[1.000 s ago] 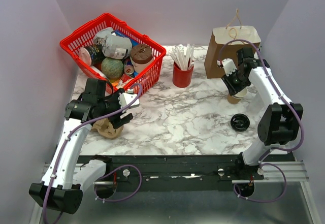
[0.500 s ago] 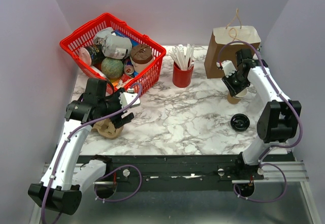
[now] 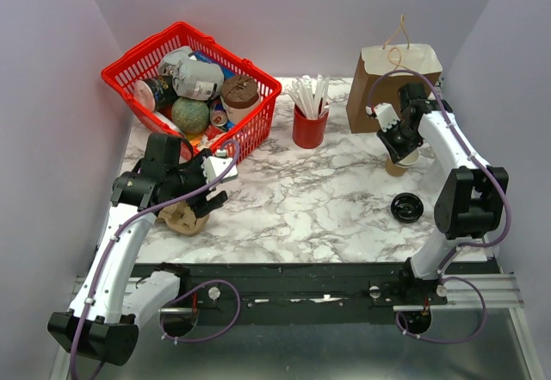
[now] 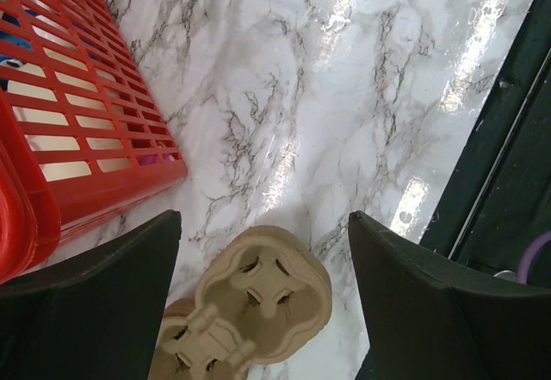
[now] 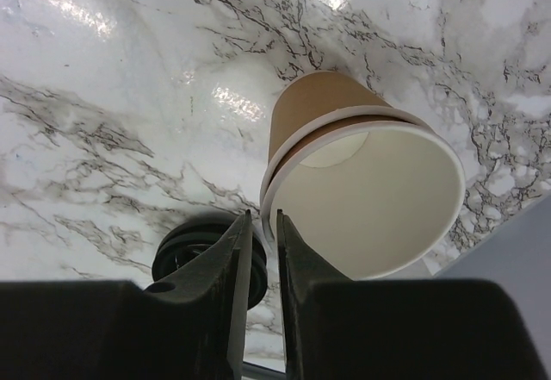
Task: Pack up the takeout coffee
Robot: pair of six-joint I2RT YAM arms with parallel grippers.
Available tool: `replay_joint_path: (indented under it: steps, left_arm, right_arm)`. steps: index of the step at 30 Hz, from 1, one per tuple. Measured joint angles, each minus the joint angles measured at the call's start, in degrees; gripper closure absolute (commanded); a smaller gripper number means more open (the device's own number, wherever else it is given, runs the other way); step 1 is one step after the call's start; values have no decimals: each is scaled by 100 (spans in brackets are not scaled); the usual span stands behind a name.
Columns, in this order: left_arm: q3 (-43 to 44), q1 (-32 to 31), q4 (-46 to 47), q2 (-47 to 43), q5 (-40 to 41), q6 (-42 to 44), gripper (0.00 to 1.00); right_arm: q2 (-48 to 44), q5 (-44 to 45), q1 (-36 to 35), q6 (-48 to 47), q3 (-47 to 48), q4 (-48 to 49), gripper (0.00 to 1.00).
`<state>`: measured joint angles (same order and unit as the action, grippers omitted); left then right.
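No takeout coffee with its lid on shows in any view. A lidless tan paper cup, nested in a second one, stands at the right in front of the brown paper bag. My right gripper reaches down from above it, its jaws closed to a narrow slit on the cup's near rim. A loose black lid lies on the table nearer the arms. My left gripper hangs wide open and holds nothing, well above a pulp cup carrier.
A red basket full of groceries fills the back left, close beside the left gripper. A red cup of white straws stands at the back middle. The table's black front rail runs near the carrier.
The right gripper's jaws have narrowed onto the paper cup's rim and the arm has edged slightly toward the back. The left arm has hardly moved.
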<state>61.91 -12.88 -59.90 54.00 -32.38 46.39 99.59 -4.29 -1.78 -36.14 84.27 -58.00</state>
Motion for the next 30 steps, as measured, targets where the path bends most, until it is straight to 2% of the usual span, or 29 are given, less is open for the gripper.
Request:
replay_joint_path:
  steps: [10, 14, 30]
  left_arm:
    - [-85, 0, 61, -9, 0, -17, 13]
    - [-94, -13, 68, -11, 0, -17, 13]
    - [-232, -37, 214, -33, 0, -63, 13]
  right_arm:
    - [2, 44, 2, -11, 13, -13, 88]
    - [7, 66, 9, -17, 76, -22, 99]
    - [-59, 343, 120, -76, 378, -210, 99]
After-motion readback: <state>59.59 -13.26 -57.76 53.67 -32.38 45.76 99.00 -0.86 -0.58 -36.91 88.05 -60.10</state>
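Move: The takeout coffee's two nested paper cups are right at the right hand, their near-left rim between its parted fingertips; the cups' middle lies about 2 cm ahead, 3 cm to the right and 5 cm below. The black lid lies roughly 9 cm back, 5 cm right and 11 cm lower; the brown bag stands some 18 cm straight ahead at about hand height. From the left hand the cups are around 50 cm right, 16 cm ahead and 15 cm lower. The right fingers close from about a quarter open and pinch the paper cups' rim on its near-left side, the hand almost still at first. As they shut, it starts up and to the right, about 2 cm each way, slightly forward too, away from the black lid, keeping the pinch and barely tilting. ##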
